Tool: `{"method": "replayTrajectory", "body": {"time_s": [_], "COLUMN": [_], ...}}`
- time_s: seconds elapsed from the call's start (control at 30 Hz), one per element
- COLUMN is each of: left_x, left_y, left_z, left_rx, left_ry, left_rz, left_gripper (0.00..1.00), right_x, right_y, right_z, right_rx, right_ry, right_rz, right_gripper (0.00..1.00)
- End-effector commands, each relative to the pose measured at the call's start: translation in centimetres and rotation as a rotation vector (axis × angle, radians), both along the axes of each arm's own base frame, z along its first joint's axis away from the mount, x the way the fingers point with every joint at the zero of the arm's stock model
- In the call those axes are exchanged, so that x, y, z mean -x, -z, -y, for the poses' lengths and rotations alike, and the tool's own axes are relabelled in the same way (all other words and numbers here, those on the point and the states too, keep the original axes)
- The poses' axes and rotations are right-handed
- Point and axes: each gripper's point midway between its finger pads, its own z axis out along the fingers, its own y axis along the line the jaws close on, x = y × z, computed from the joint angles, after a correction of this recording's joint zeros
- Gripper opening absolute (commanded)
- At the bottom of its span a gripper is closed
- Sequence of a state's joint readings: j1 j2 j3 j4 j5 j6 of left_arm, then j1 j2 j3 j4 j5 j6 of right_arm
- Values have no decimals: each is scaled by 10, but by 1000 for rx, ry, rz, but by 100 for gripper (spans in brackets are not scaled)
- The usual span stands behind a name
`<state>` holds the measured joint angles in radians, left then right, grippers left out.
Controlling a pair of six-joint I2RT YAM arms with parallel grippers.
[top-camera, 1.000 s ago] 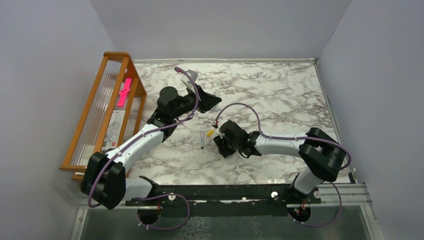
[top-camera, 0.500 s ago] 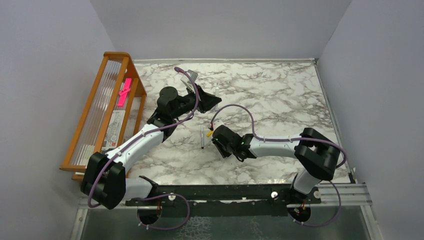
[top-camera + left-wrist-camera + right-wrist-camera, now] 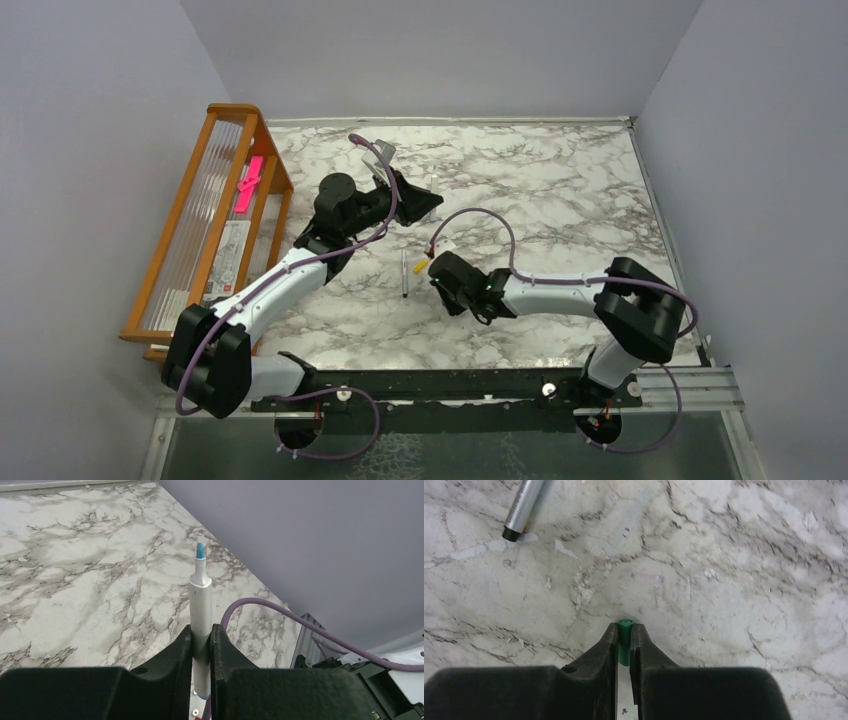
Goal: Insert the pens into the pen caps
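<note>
My left gripper (image 3: 201, 631) is shut on a white-grey pen (image 3: 201, 600) that lies level between the fingers, its blue tip bare and pointing to the back of the table. In the top view this gripper (image 3: 418, 203) hangs over the table behind the centre. My right gripper (image 3: 624, 630) is down at the marble and shut on a small green pen cap (image 3: 624, 642), whose open end pokes out past the fingertips. In the top view the right gripper (image 3: 438, 272) sits just right of a loose pen (image 3: 404, 273) and a small yellow-orange cap (image 3: 421, 265). A grey pen with a dark end (image 3: 526, 506) lies up left in the right wrist view.
A wooden rack (image 3: 172, 228) stands along the left edge of the marble table (image 3: 560, 190), with a bright pink strip (image 3: 249, 183) lying in it. Purple cables loop from both wrists. Grey walls close in the table on three sides.
My right gripper has closed from open onto the green cap, after shifting slightly on the table. The left arm and its pen have not moved.
</note>
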<state>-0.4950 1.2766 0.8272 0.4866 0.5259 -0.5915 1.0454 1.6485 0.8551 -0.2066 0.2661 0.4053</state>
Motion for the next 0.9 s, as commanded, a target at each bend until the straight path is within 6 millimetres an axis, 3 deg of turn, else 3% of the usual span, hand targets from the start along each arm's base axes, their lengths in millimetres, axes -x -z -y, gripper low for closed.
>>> {"method": "replayTrajectory", "body": {"time_s": [0.0, 0.13, 0.37, 0.6, 0.77, 0.87], "left_x": [-12, -25, -29, -46, -41, -29], "left_y": [-4, -8, -10, -6, 12, 14], "left_z": [-10, -18, -19, -16, -6, 3], "left_rx": [50, 109, 157, 173, 142, 117], "left_ry": [-65, -83, -99, -99, -65, -58], "left_rz": [-50, -101, -132, -190, -204, -166], "left_gripper": [0, 0, 0, 0, 0, 0], "right_x": [1, -5, -32, -29, -32, -43], "right_y": [-21, -58, -127, -216, -273, -295], "right_z": [14, 18, 44, 31, 40, 51], "right_rx": [-110, -267, -416, -627, -732, -727], "right_ry": [150, 240, 421, 288, 286, 335], "right_rz": [25, 95, 242, 340, 457, 538], "right_gripper": [1, 1, 1, 1, 1, 1]}}
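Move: The white pen, already held nib-up in the left hand, stands about 10 cm ahead of the right hand, 3 cm to its left and some 28 cm above. Around the right hand, practically at its height, lie the yellow cap, 7 cm ahead and 6 cm left, and the silver pen, 5 cm ahead and 9 cm left. From the left hand, the green cap is roughly 10 cm back, 3 cm right and 27 cm below. The green cap, already pinched in the right fingers, is carried steeply up from the table, about 24 cm, after a small swing to the right, towards the height of the held pen; the right wrist tips up and rolls its left side upward some 40 degrees. The left hand keeps the pen, shifting it about 4 cm forward, then sinking 3 cm as it tilts slightly down. ##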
